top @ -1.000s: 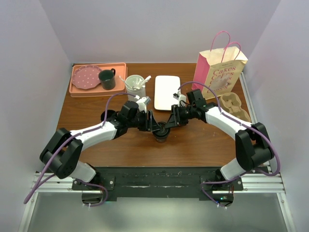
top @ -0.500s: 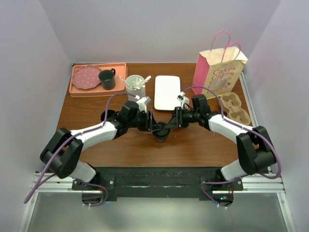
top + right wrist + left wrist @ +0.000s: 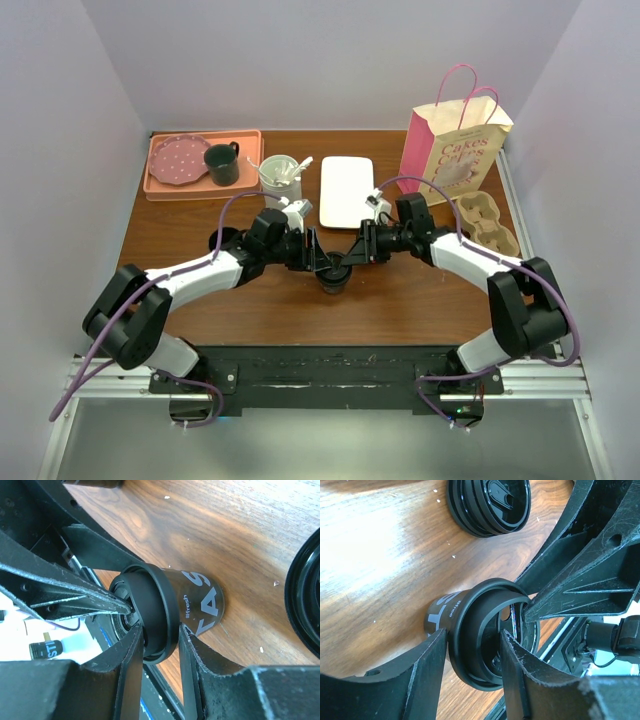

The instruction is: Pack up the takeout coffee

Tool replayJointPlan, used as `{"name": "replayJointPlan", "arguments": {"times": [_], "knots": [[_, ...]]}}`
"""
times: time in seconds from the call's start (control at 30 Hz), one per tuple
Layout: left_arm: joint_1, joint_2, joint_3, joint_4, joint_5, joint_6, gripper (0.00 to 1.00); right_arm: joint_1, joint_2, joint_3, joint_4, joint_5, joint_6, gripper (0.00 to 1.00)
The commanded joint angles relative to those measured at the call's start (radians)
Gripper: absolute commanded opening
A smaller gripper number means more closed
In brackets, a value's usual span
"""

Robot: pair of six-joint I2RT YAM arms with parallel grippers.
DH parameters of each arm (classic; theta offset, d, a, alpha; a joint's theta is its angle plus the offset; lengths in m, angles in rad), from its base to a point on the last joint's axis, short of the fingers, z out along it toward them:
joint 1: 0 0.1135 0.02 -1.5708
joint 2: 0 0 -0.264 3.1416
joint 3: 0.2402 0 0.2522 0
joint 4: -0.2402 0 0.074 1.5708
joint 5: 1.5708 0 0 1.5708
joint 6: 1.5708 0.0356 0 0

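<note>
A black takeout coffee cup (image 3: 335, 276) with grey lettering stands mid-table, wearing a black lid (image 3: 485, 630). Both grippers meet over its top. My left gripper (image 3: 472, 640) comes in from the left and pinches the lid's rim, one finger outside and one in the lid's recess. From the right, my right gripper (image 3: 161, 632) straddles the same rim (image 3: 155, 615), with one finger on the lid top and the other under the rim against the cup wall (image 3: 200, 602). A stack of black lids (image 3: 487, 505) lies on the wood close by.
A pink paper bag (image 3: 455, 150) stands open at the back right, with a pulp cup carrier (image 3: 487, 225) in front of it. A white rectangular plate (image 3: 346, 190) lies behind the cup. Back left are an orange tray (image 3: 160, 185) with a green mug (image 3: 221, 163), and a white cup (image 3: 280, 172).
The right arm's wrist and forearm have shifted slightly to the right. Both grippers stay on the cup's lid, and the left arm has not moved.
</note>
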Motion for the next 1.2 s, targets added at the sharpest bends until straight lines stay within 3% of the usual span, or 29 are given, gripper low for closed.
{"name": "replayJointPlan", "arguments": {"times": [0.0, 0.23, 0.43, 0.97, 1.17], "knots": [[-0.015, 0.055, -0.035, -0.254, -0.11, 0.076, 0.49, 0.033, 0.064, 0.056, -0.239, 0.172, -0.094, 0.33], [-0.015, 0.032, -0.034, -0.28, -0.11, 0.027, 0.5, 0.03, 0.038, 0.212, -0.325, 0.144, -0.071, 0.61], [-0.014, -0.031, -0.031, -0.278, -0.106, -0.056, 0.53, 0.031, 0.011, 0.252, -0.345, 0.129, -0.048, 0.7], [-0.012, -0.083, 0.08, -0.315, -0.066, -0.099, 0.73, 0.037, -0.037, 0.12, -0.259, 0.067, 0.0, 0.7], [-0.011, -0.1, 0.107, -0.311, -0.052, -0.079, 0.75, 0.069, -0.032, 0.102, -0.202, 0.034, 0.034, 0.68]]}}
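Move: The lid is on the coffee cup between the hands. Its middle lies about 2 cm right of the left hand's point and 2 cm back, some 1 cm below. From the right hand it is about 3 cm left, 2 cm back and 1 cm below. The lid stack stands some 7 cm ahead of the right hand, 5 cm to its right and 7 cm lower. The utensil jar is about 16 cm ahead of the left hand and 10 cm to its left, 5 cm lower. The right fingers let go of the lid's rim and open wide; that hand lifts about 2 cm and edges forward, then comes back some 3 cm and sinks again beside the lid. The left fingers spread from half open as that hand draws back and left about 3 cm. Both hands tip their fingers down nearly 10 degrees. ##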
